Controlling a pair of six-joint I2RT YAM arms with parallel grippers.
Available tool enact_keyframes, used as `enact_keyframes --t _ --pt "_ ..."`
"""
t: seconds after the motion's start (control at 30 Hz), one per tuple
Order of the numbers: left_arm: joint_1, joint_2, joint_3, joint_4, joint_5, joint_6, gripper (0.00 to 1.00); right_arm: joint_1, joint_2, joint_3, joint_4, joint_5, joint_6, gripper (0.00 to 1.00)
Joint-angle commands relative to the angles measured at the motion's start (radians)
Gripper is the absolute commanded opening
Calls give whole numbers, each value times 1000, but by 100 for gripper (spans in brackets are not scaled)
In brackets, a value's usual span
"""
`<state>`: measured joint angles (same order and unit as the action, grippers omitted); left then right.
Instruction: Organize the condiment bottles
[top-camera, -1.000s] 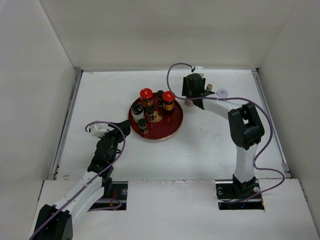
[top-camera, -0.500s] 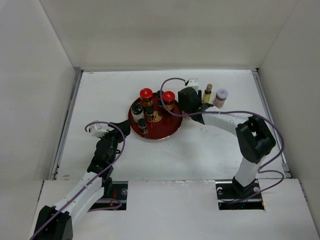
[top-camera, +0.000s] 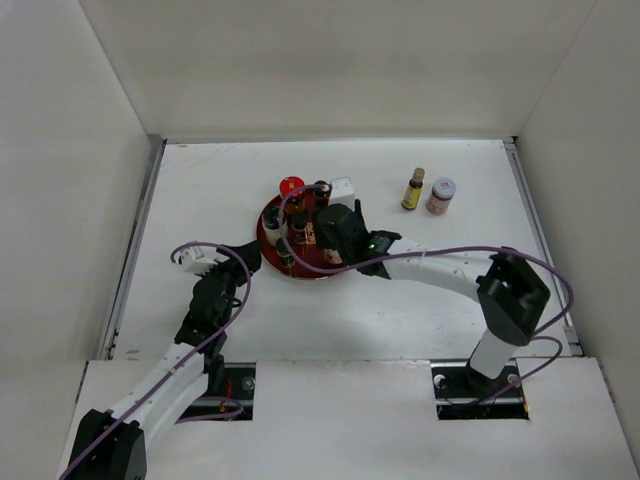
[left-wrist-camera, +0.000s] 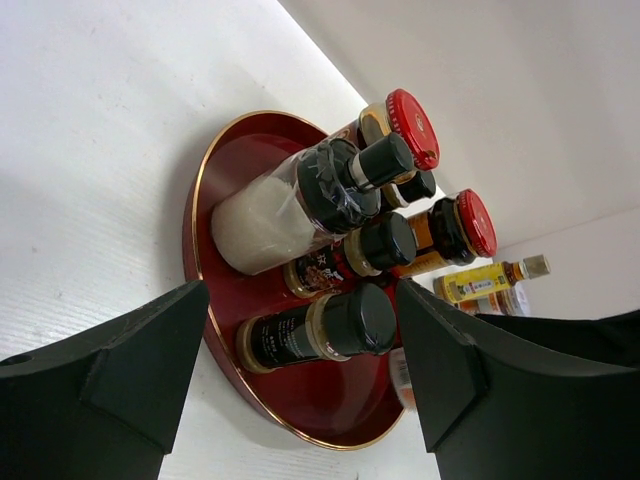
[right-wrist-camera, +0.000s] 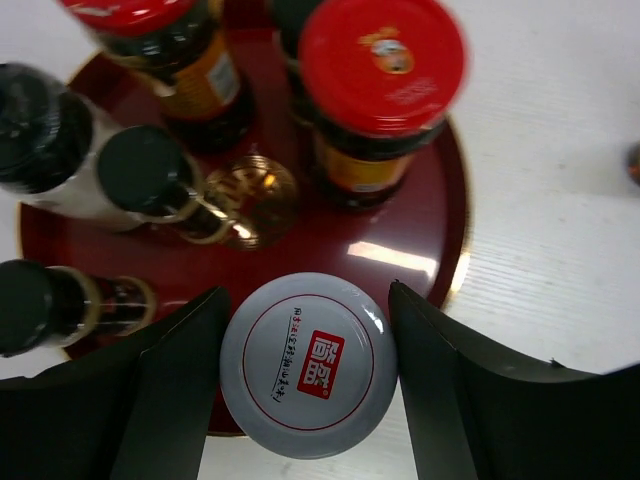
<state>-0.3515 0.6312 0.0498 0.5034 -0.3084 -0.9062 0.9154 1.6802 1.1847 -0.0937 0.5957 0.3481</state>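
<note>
My right gripper (right-wrist-camera: 308, 298) is shut on a pale-lidded jar (right-wrist-camera: 308, 365) with a red mark on its lid, over the near rim of the red tray (right-wrist-camera: 405, 250). I cannot tell whether the jar touches the tray. On the tray stand two red-lidded amber jars (right-wrist-camera: 380, 70), a white bottle (left-wrist-camera: 265, 218) with a black cap, and dark black-capped bottles (left-wrist-camera: 312, 335). A slim yellow bottle (top-camera: 412, 189) and another pale-lidded jar (top-camera: 440, 195) stand on the table at the back right. My left gripper (left-wrist-camera: 302, 292) is open and empty, low at the tray's left, facing it.
The right arm (top-camera: 440, 268) stretches across the table from its base to the tray (top-camera: 318, 268) and hides part of it from above. White walls close the table on three sides. A gold emblem (right-wrist-camera: 250, 200) marks the tray's centre.
The right gripper has swung left and nearer, from beside the two bottles at the back right to over the tray, with the pale-lidded jar in it. The left arm has stayed still.
</note>
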Motion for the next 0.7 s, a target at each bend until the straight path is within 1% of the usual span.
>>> enact_keyframes --t 0.0,0.13,0.3,0.33,0.43,0.5,0.6,0.67 --pt "9 -2 -117 34 11 -8 75 29 77 113 141 29 28 53" --pt "9 -7 -120 34 12 -8 75 29 165 168 187 29 31 56" --pt "10 -11 -122 34 12 -8 75 20 200 158 261 36 28 59" --pt "10 -11 -122 34 14 -8 75 18 203 150 268 38 31 62" --pt "10 -11 -122 34 12 -8 75 20 190 121 269 35 37 79" --pt "10 -4 -122 38 14 -8 75 20 156 90 267 27 37 88" --pt "10 -10 -120 34 14 -7 75 24 77 27 265 27 38 92" --pt "10 -11 -122 34 11 -7 75 27 11 -19 262 23 37 92"
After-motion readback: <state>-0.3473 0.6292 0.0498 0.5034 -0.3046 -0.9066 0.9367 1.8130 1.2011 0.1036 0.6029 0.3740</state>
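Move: The white-lidded jar is still held in the right hand, and the free spot on the tray for it lies about 5 cm to that hand's left and 2 cm farther out, its surface some 9 cm below. The large red-lidded jar stands about 11 cm straight ahead, the middle black-capped jar 7 cm ahead and 9 cm left, the near black-capped jar level and 13 cm left. From the left hand, the spot is some 19 cm right and 5 cm ahead. The white-lidded jar is carried about 5 cm left and lowered some 4 cm onto the tray by the right hand, easing forward 2 to 3 cm towards the middle black-capped jar. The fingers then open wide and let go; the hand starts up by nearly 2 cm and slightly back and right, away from the jar. ##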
